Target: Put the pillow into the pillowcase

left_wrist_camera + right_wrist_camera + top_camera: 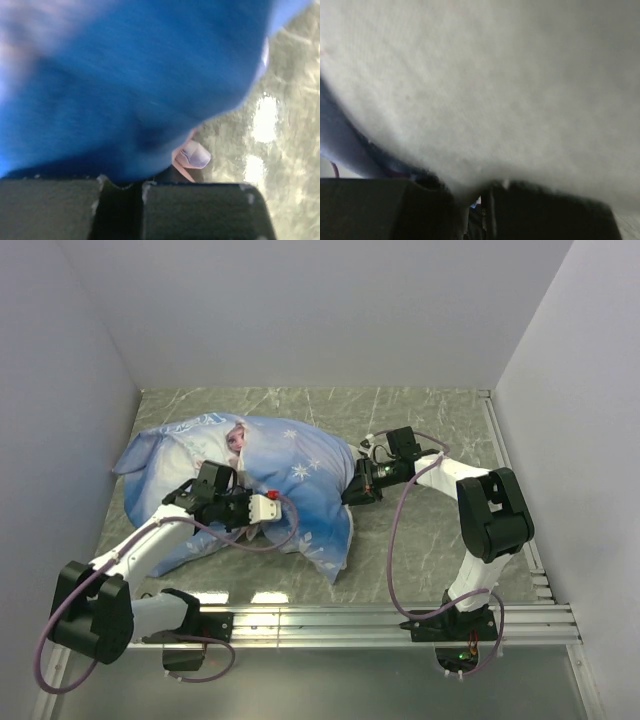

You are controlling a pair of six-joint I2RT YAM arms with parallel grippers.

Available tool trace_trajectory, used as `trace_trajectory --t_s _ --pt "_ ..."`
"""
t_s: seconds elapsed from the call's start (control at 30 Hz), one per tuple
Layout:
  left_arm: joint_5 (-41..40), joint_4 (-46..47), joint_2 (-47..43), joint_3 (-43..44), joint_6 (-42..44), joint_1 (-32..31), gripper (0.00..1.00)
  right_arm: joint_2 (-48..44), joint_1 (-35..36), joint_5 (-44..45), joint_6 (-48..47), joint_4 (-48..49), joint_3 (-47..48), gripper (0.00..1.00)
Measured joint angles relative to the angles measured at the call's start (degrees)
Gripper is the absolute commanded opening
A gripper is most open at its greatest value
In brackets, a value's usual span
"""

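The blue snowflake-print pillowcase [290, 475] lies bulging across the table's left and middle. The white pillow [495, 75] fills the right wrist view; in the top view the case hides it. My left gripper [258, 512] sits at the case's near edge, shut on the blue cloth [125, 75], and a pale pink hem [192, 155] pokes out beside its fingers [200, 210]. My right gripper [350, 492] is at the case's right end, shut on a fold of the pillow, with a strip of blue case [340, 145] to the left.
The grey marbled tabletop [420, 540] shows to the right of and in front of the case. White walls enclose three sides. A metal rail [400, 618] runs along the near edge, and another rail [505, 470] along the right side.
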Motion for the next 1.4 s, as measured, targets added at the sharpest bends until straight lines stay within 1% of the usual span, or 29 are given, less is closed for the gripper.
trace_trajectory --t_s 0.13,0.3,0.37,0.47,0.6,0.7,0.77,0.83,0.9,0.97,1.0,1.03,1.07,1.1,1.17,1.2,1.23,1.27,1.3,1.33,1.37,1.4 --pt "0.13 0.74 0.37 1.14 -6.19 0.76 0.0 -0.09 0.07 0.66 -1.99 -1.86 0.44 0.0" --pt "3.98 -4.52 -0.46 10.14 -13.97 7.58 0.0 -0.55 0.87 2.47 -9.09 -8.98 3.58 0.0" --pt "4.26 -4.61 -3.1 13.2 -16.7 9.79 0.0 -1.01 1.68 2.54 -10.8 -11.02 4.52 0.0" --pt "4.26 -3.26 -9.33 16.81 -21.14 10.91 0.0 -1.57 3.82 2.08 -12.17 -14.05 6.1 0.0" --pt "4.74 -2.43 -15.28 23.34 -27.58 10.88 0.0 -1.73 8.68 -2.45 -12.55 -18.05 9.6 0.0" --pt "5.4 0.7 -17.14 27.5 -32.87 10.88 0.0 -2.69 12.94 -8.22 -11.96 -18.4 10.97 0.0" --pt "6.27 3.61 -16.61 29.75 -36.41 10.86 0.0 -3.52 14.71 -11.96 -11.39 -18.53 11.04 0.0" --pt "6.91 6.47 -14.23 32.3 -39.39 10.27 0.0 -3.85 15.15 -15.61 -12.39 -20.52 11.65 0.0" --pt "6.75 9.6 -9.66 35.06 -41.77 8.72 0.0 -2.95 13.55 -17.33 -16.13 -25.99 13.7 0.03" --pt "6.71 12.26 -2.97 37.35 -43.01 7.37 0.0 -0.5 10.71 -18.29 -22.25 -32.81 16.94 0.05" --pt "6.56 13.68 1.79 39.17 -43.41 6.82 0.0 1.33 8.61 -18.62 -25.07 -35.67 18.45 0.11" --pt "6.49 14.32 5.75 41.13 -43.67 6.49 0.01 3.21 6.34 -18.78 -26.64 -37.05 18.95 0.13" --pt "6.49 14.21 11.72 44.33 -44.15 6.27 0.05 4.96 3.8 -18.47 -27.1 -37.29 18.45 0.2" --pt "6.49 14.12 18.56 48.65 -44.65 6.14 0.16 6.58 1.29 -17.81 -26.91 -36.65 17.4 0.22" --pt "6.1 12.41 30.23 57.13 -45.55 6.03 0.27 10.03 -3.87 -15.3 -26.93 -36.06 15.43 0.28" --pt "5.99 10.88 35.04 60.98 -46.34 6.01 0.44 11.54 -5.77 -13.99 -26.93 -36.28 15.15 0.35" --pt "5.64 9.05 39.98 64.87 -47.1 6.01 0.49 13.42 -9.07 -12.55 -26.6 -35.85 14.6 0.43" --pt "5.2 7.8 42.88 66.82 -47.78 6.03 0.55 14.23 -10.99 -11.32 -26.21 -35.23 13.94 0.7" --pt "5.11 6.54 44.85 67.67 -48.63 6.1 0.63 14.4 -13.31 -9.57 -24.98 -33.29 12.39 0.86" --pt "5.01 4.33 45.35 67.56 -49.66 6.12 0.69 14.1 -16.06 -7.28 -23.15 -31.61 10.69 0.96" --pt "5.05 3.72 45.33 67.38 -49.81 6.12 0.7 13.6 -18.58 -5.14 -21.75 -29.99 9.07 0.96" --pt "5.05 4.0 44.37 66.58 -50.53 6.12 0.73 13.18 -21.2 -2.91 -20.22 -29.29 8.22 0.96"
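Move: Both hands already have fabric shut in their fingers. The middle of the pillowcase, where it bunches over the pillow, lies about 10 cm ahead of the left hand, roughly at its height, and some 28 cm left and 4 cm ahead of the right hand. From the left hand, the case's far edge is around 24 cm ahead and 11 cm right, its loose left corner 14 cm ahead and 29 cm left. Keeping its pinch on the near side of the pillowcase, the left hand hauls it almost straight up about 34 cm, then throws it forward some 25 cm over the pillow while sinking by half that height, and opens. The right hand, still gripping at the pillow's right end, lifts about 10 cm while drawing back and left, then swings right, down and forward to finish about 12 cm right of where it began, fingers wide open. ##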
